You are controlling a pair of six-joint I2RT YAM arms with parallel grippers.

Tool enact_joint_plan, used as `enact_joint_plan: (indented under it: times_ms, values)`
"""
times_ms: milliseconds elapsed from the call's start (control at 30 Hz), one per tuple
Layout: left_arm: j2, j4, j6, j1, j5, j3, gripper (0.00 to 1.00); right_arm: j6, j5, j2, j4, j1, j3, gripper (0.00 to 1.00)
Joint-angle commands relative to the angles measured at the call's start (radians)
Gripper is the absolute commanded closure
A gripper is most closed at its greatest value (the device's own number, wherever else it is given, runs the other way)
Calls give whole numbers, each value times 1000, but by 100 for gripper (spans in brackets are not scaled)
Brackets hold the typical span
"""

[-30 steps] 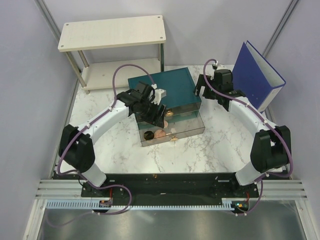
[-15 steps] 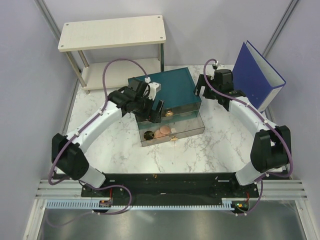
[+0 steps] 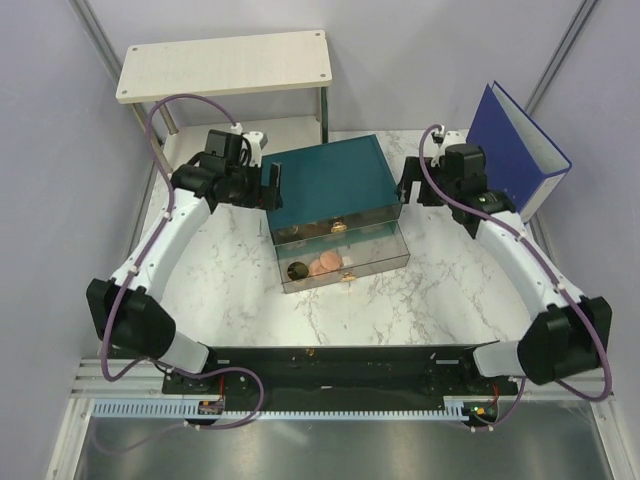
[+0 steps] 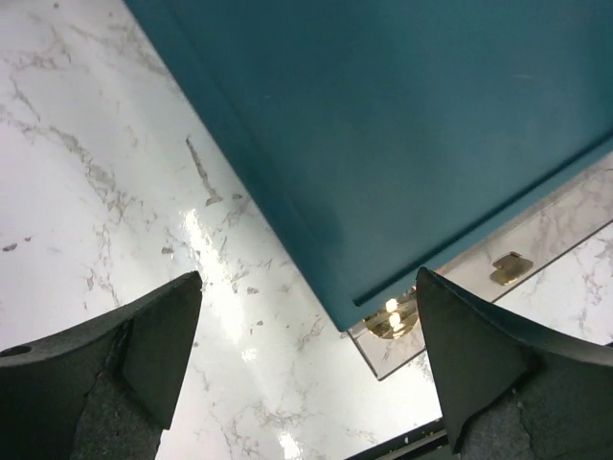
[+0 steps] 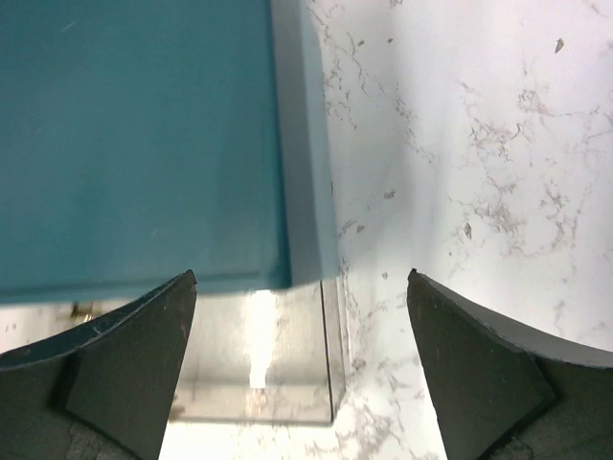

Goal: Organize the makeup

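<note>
The teal drawer box (image 3: pixel 330 180) stands mid-table with its clear lower drawer (image 3: pixel 385 255) pulled out. In the drawer lie makeup pieces: two peach-pink discs (image 3: pixel 322 266) and a gold-rimmed dark pot (image 3: pixel 297 270). My left gripper (image 3: pixel 272 186) hangs open and empty at the box's left side. In the left wrist view the left gripper (image 4: pixel 308 276) frames the box corner and the pot (image 4: pixel 393 316). My right gripper (image 3: pixel 408 185) is open and empty at the box's right side. The right wrist view has the right gripper (image 5: pixel 302 278) over the drawer's corner (image 5: pixel 287 364).
A two-tier pale shelf (image 3: pixel 225 65) stands at the back left. A blue ring binder (image 3: pixel 515 150) leans at the back right. Gold handles (image 3: pixel 347 277) stick out of the drawer fronts. The marble tabletop (image 3: pixel 230 280) surrounds the box.
My left arm has drawn back from above the open drawer to the box's left side, its jaws opening wider. My right arm has shifted slightly to the right.
</note>
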Motion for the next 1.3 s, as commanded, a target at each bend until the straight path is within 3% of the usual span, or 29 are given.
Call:
enact_joint_plan:
  times_ms: [0,233,400,500,533,633,667,733,767,933,1267]
  values:
    - [85,-30,11,37,13,75,1,-67,-27,-154,-148,35,-79,2]
    - [234,-59,-8,60,46,182,1,52,-9,-357,-223,142,-325,2]
    - [282,-62,-20,61,58,219,1,150,6,-391,-200,178,-478,2]
    - [302,-67,-28,61,66,242,1,195,-1,-389,-160,178,-527,12]
    - [306,-67,-32,61,66,248,1,201,-1,-383,-145,178,-536,17]
    - [311,-70,-35,61,75,255,1,218,3,-341,-85,178,-555,54]
    - [311,-70,-35,60,75,253,1,218,-1,-324,-52,178,-553,75]
    - [308,-72,-37,60,75,250,2,210,-14,-261,-22,176,-544,95]
    - [305,-73,-37,60,75,247,2,203,-15,-239,11,178,-537,100]
    - [311,-85,-54,61,61,258,2,144,-32,-161,172,178,-564,100]
    - [365,-122,-69,60,67,327,2,144,-31,-194,587,178,-714,100]
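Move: The clear lower drawer stands open: the right end of its front lies roughly 11 cm back from the right hand, 3 cm left and 16 cm below; its gold knob is about 13 cm back and 14 cm left, and the peach puffs inside some 10 cm back and 19 cm left. For the left hand, the organizer's left edge lies about 6 cm ahead, straight in line and 6 cm below, with the dark-lidded pot some 8 cm back, 7 cm right and 19 cm below. The drawer front's right end gets the right hand's shut fingertips: the hand swings back about 18 cm and down off the organizer's right edge, wrist tipping down, shuts its wide-open fingers, then sinks further and comes 6 cm forward and a little left, levelling off, right up to the outer face. Meanwhile the left hand, fingers still wide, goes forward and down onto the organizer's left edge, straddling it and staying there. ##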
